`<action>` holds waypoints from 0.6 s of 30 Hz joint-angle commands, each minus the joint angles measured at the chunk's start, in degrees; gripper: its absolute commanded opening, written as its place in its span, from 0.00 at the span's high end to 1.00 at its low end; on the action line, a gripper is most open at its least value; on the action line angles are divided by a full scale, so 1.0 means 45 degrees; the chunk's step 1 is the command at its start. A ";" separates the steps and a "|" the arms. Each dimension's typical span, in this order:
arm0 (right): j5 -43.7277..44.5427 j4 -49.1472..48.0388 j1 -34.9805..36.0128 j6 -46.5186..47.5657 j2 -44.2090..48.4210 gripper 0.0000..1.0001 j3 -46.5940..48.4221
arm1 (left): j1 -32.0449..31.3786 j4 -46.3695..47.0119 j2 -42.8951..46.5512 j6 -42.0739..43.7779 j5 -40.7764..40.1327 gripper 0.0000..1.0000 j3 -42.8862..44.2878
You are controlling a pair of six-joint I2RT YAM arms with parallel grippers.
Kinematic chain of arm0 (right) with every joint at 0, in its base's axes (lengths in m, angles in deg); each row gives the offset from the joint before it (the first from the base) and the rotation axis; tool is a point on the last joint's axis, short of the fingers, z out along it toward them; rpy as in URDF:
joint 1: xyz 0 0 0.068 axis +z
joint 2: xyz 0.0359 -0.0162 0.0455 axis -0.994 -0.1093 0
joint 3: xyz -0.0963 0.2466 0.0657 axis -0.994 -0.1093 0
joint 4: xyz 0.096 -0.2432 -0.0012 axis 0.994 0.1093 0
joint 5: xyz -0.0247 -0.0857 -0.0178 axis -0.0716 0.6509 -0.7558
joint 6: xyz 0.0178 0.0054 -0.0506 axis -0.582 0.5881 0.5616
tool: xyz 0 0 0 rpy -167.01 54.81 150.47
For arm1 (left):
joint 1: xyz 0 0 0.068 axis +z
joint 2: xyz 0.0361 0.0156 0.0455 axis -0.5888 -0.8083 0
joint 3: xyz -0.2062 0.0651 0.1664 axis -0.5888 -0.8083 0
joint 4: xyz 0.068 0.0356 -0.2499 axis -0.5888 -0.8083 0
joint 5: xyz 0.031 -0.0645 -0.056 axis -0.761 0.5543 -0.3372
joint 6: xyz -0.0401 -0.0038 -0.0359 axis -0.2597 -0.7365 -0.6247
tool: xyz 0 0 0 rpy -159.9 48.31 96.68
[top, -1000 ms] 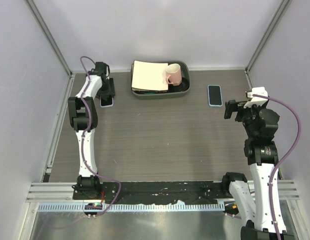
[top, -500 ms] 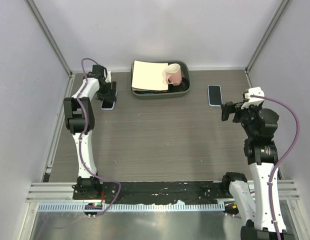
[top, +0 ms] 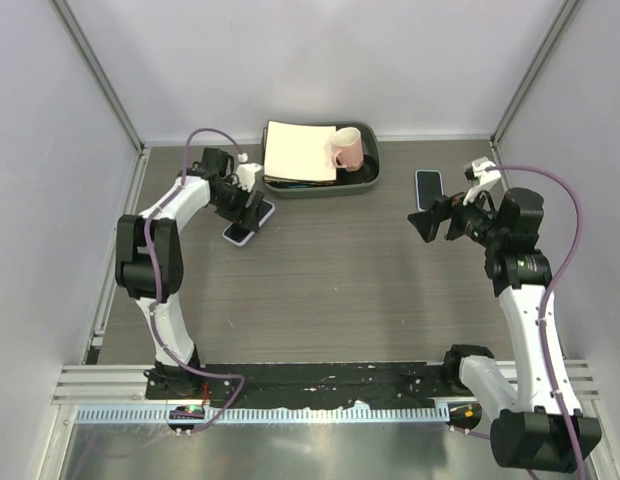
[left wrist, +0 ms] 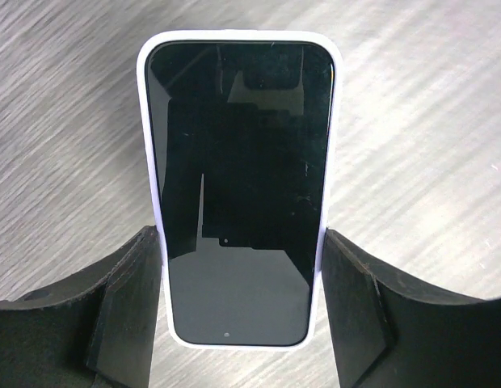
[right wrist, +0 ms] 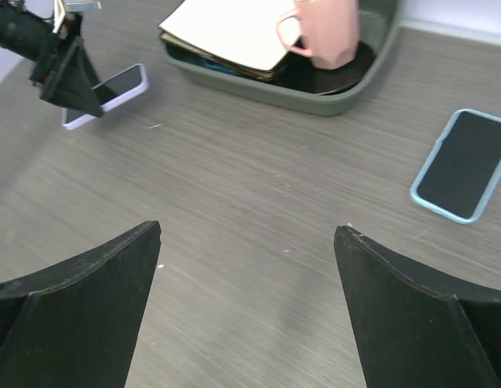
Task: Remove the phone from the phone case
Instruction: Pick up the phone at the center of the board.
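A black-screened phone (left wrist: pixel 238 186) in a pale lilac-white phone case (left wrist: pixel 143 97) sits between the fingers of my left gripper (left wrist: pixel 242 242). The jaws are shut on its two long sides near the bottom end. From above, this phone (top: pixel 250 222) is held low over the table, left of centre, with the left gripper (top: pixel 244 207) just behind it. My right gripper (top: pixel 422 222) hangs open over the right half of the table. It points left and has nothing between its fingers (right wrist: pixel 113 267). The right wrist view also shows the held phone (right wrist: pixel 113 87).
A second phone in a light blue case (top: pixel 429 190) lies flat at the far right, just behind my right gripper. A green tray (top: pixel 320 188) at the back centre holds a cream notebook (top: pixel 300 152) and a pink mug (top: pixel 346 150).
The left arm has carried the cased phone from the far left corner toward the table's middle. The right gripper has swung left and lower, now pointing at the table centre.
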 commanded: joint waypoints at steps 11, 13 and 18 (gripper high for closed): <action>-0.1784 0.0855 0.2337 -0.2294 -0.3699 0.07 0.3518 | -0.3734 0.1133 0.5864 0.2438 0.0756 1.00 -0.2196; -0.1686 0.0778 0.2883 -0.2547 -0.3974 0.07 0.3655 | -0.4515 0.1133 0.6606 0.2751 0.0601 1.00 -0.2430; -0.1841 0.0387 0.3823 -0.3114 -0.4852 0.08 0.3773 | -0.6154 0.0723 0.7408 0.2850 0.0405 1.00 -0.2607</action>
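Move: The phone in its case is already in the left gripper's pinch, its middle about level with the hand point. The middle of the board lies some 19 cm right, 7 cm back and 4 cm below that hand; the tray is about 19 cm ahead and 20 cm right, the pink mug 20 cm ahead and 28 cm right. From the right hand the held phone is roughly 13 cm ahead, 42 cm left and 21 cm lower; the other phone sits about 25 cm ahead, 10 cm right. The cased phone, still pinched by its long sides, is carried by the left hand up, right and back, about 13 cm each way, over the board towards the right hand, turning some 30 degrees clockwise as the fingers tip up from steep. The right hand, empty and kept open, comes about 10 cm left to meet it, turning left and tipping its fingers down. ##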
